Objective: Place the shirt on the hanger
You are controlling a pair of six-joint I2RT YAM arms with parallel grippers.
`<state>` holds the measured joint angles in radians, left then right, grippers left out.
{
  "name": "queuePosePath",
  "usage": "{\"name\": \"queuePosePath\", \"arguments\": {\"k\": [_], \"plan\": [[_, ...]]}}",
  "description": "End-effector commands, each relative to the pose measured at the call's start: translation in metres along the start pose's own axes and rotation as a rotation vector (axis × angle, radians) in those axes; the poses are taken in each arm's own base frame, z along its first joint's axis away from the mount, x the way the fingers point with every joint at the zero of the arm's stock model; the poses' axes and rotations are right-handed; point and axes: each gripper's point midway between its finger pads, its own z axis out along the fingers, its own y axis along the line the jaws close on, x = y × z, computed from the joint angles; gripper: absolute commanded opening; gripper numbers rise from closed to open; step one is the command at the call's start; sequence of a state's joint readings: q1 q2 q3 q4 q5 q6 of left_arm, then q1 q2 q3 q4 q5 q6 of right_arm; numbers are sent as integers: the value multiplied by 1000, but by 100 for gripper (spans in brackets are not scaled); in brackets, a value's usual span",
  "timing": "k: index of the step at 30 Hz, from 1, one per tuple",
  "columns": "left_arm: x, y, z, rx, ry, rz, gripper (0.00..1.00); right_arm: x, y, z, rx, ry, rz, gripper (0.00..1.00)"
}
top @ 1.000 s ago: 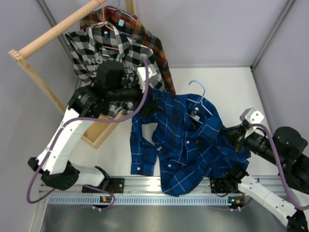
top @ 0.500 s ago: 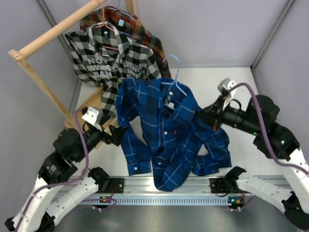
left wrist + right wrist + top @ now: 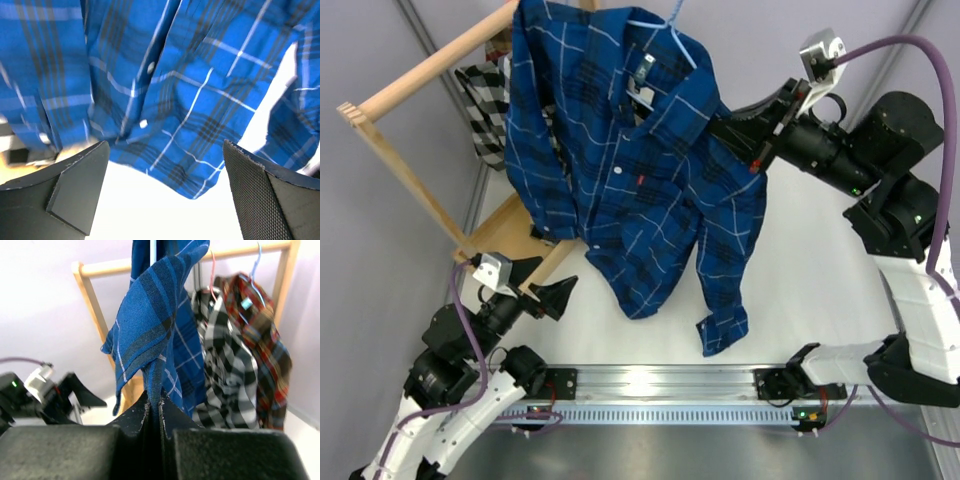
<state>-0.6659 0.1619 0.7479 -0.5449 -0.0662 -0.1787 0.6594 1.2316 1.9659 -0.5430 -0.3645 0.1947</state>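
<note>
The dark blue plaid shirt [image 3: 620, 170] hangs in the air on the light-blue hanger [image 3: 670, 35], whose wire shows at the collar near the top edge. My right gripper [image 3: 722, 125] is raised high at the right and is shut on a fold of the shirt's shoulder [image 3: 150, 325]; the cloth runs straight into the closed jaws of that gripper [image 3: 154, 402]. My left gripper [image 3: 545, 280] sits low by the table's front left, open. In its wrist view the shirt hem [image 3: 190, 125] hangs above and beyond the gap between the left gripper's [image 3: 165, 147] fingers without touching them.
A wooden rack [image 3: 430, 70] stands at the back left, its foot [image 3: 515, 235] on the table. On it hang a black-and-white checked shirt [image 3: 225, 370] and a red-brown plaid shirt [image 3: 262, 340]. Grey walls close in the white table [image 3: 800, 270].
The right gripper has lifted the shirt and hanger from the table up to the height of the rack rail. The left arm has drawn back low toward its base.
</note>
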Motion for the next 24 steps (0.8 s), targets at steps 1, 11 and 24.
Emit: {"name": "queuePosePath", "arguments": {"k": [1, 11, 24], "plan": [[-13, 23, 6, -141, -59, -25, 98, -72, 29, -2, -104, -212, -28, 0], [-15, 50, -3, -295, -81, -42, 98, -70, 42, 42, -217, -240, 38, 0], [-14, 53, -3, -308, -83, -40, 98, 7, 56, 76, -181, -190, 15, 0]]}}
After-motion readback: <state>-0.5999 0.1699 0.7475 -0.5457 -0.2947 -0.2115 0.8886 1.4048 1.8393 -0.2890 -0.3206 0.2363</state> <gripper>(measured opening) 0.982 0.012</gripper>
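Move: The right hand holds the blue shirt and its hanger near the shoulder. The free stretch of the rack's wooden rail lies about 38 cm to its left, 20 cm farther out and roughly 4 cm lower. The rail's near end is some 53 cm left and 8 cm ahead; the black-and-white shirt hangs about 28 cm left, 26 cm ahead and 25 cm below. From the left hand, that rail stretch is about 30 cm ahead, 13 cm left and 21 cm up. Leftward by about 11 cm towards the rail, the right hand carries the hanger and blue shirt, first rising some 3 cm, then arcing down to end 5 cm below its starting height while turning about 10 degrees counter-clockwise; its shut fingers keep their grip. The left hand, empty and open, shifts about 5 cm left and forward, turning counter-clockwise, then waits. ##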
